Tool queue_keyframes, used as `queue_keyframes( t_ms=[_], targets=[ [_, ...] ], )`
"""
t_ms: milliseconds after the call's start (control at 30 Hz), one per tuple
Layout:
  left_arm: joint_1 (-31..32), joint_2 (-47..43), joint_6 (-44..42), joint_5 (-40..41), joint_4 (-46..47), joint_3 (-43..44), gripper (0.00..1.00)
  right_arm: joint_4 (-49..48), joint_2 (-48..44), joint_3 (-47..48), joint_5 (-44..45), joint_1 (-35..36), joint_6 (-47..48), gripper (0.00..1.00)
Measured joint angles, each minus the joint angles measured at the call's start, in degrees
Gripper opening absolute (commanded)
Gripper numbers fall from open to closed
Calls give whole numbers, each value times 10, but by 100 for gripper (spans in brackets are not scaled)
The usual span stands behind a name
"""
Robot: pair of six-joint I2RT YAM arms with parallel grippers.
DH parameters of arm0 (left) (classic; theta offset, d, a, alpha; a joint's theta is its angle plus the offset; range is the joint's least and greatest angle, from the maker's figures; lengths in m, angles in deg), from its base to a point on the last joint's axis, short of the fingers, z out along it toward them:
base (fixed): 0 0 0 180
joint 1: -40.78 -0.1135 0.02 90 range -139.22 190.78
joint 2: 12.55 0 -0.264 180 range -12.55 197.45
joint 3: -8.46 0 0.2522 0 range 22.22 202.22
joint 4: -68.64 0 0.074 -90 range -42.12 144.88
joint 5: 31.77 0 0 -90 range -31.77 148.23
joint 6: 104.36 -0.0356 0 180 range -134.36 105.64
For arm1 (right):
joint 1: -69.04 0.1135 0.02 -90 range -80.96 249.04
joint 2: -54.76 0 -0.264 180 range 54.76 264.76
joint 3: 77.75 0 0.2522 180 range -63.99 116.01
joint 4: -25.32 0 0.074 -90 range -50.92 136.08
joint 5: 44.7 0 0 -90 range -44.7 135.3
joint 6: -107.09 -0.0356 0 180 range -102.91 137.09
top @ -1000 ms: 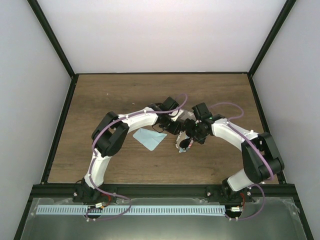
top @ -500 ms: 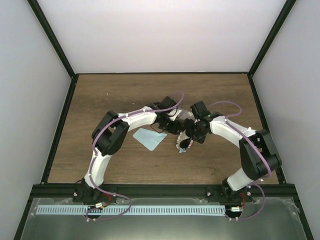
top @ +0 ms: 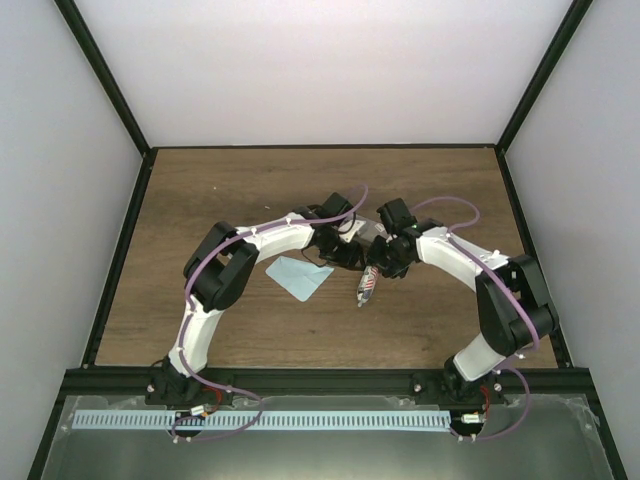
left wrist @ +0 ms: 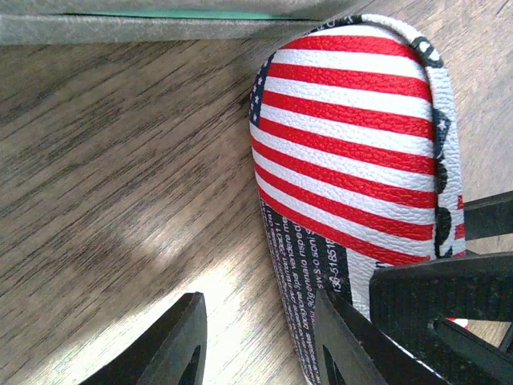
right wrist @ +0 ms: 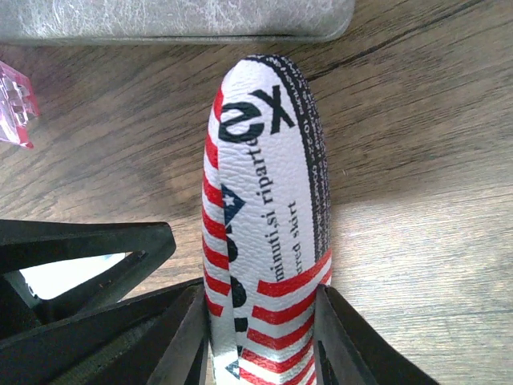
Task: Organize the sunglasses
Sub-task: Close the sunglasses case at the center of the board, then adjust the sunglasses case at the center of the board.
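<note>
A striped case point(right wrist: 264, 200) printed with red and white stripes and black text stands on edge on the wooden table point(top: 230, 200). My right gripper point(right wrist: 258, 293) is shut around its middle, one finger against each side. My left gripper point(left wrist: 258, 301) is open over bare wood. Its right finger point(left wrist: 345, 345) rests against the case's point(left wrist: 353, 144) black-text edge. In the top view both grippers point(top: 352, 255) point(top: 378, 265) meet mid-table above the case point(top: 368, 285). A pink translucent piece point(right wrist: 12, 108), seemingly of the sunglasses, peeks in at the left edge of the right wrist view.
A grey case point(right wrist: 176, 20) lies just beyond the striped one. A light blue cloth point(top: 298, 275) lies on the table left of the grippers, under the left forearm. Black frame rails border the table.
My right gripper has closed from wide open onto the striped case, and its arm shifted slightly left and away. The case now shows narrower from above. The left arm barely moved.
</note>
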Motion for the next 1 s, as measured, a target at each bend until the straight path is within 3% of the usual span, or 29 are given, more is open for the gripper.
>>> queue_keyframes(
  t_ms=[167, 433, 633, 800, 1000],
  targets=[
    [0, 0, -4, 0, 0, 0, 39, 2, 0, 1, 2, 1, 3, 1],
    [-3, -3, -19, 6, -1, 0, 39, -5, -5, 0, 6, 2, 2, 1],
    [-35, -70, -21, 16, 22, -37, 40, -78, -57, -32, -19, -10, -10, 1],
    [-59, -129, -23, 32, 38, -53, 43, -111, -103, -61, -33, -77, -17, 1],
    [-71, -136, -24, 43, 46, -64, 43, -143, -108, -89, -50, -193, -12, 1]
  ],
)
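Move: Between the right hand's fingers the sunglasses case is already held shut, its middle some 2 cm back from that hand, 1 cm left and about 3 cm below. The grey box lies about 9 cm ahead and 2 cm left, the pink sunglasses roughly 7 cm ahead and 13 cm left. From the left hand, close alongside, the case's middle is about 4 cm right and 3 cm back, at nearly its height. Keeping its pinch on the case, with grip effort rising, the right hand first lifts about 4 cm, then swings some 9 cm right and 5 cm forward past the near right end of the grey box, turning clockwise and tipping its fingers forward. The left hand backs off from the case's left side, up some 8 cm, forward and left about 5 each, fingers staying parted. ##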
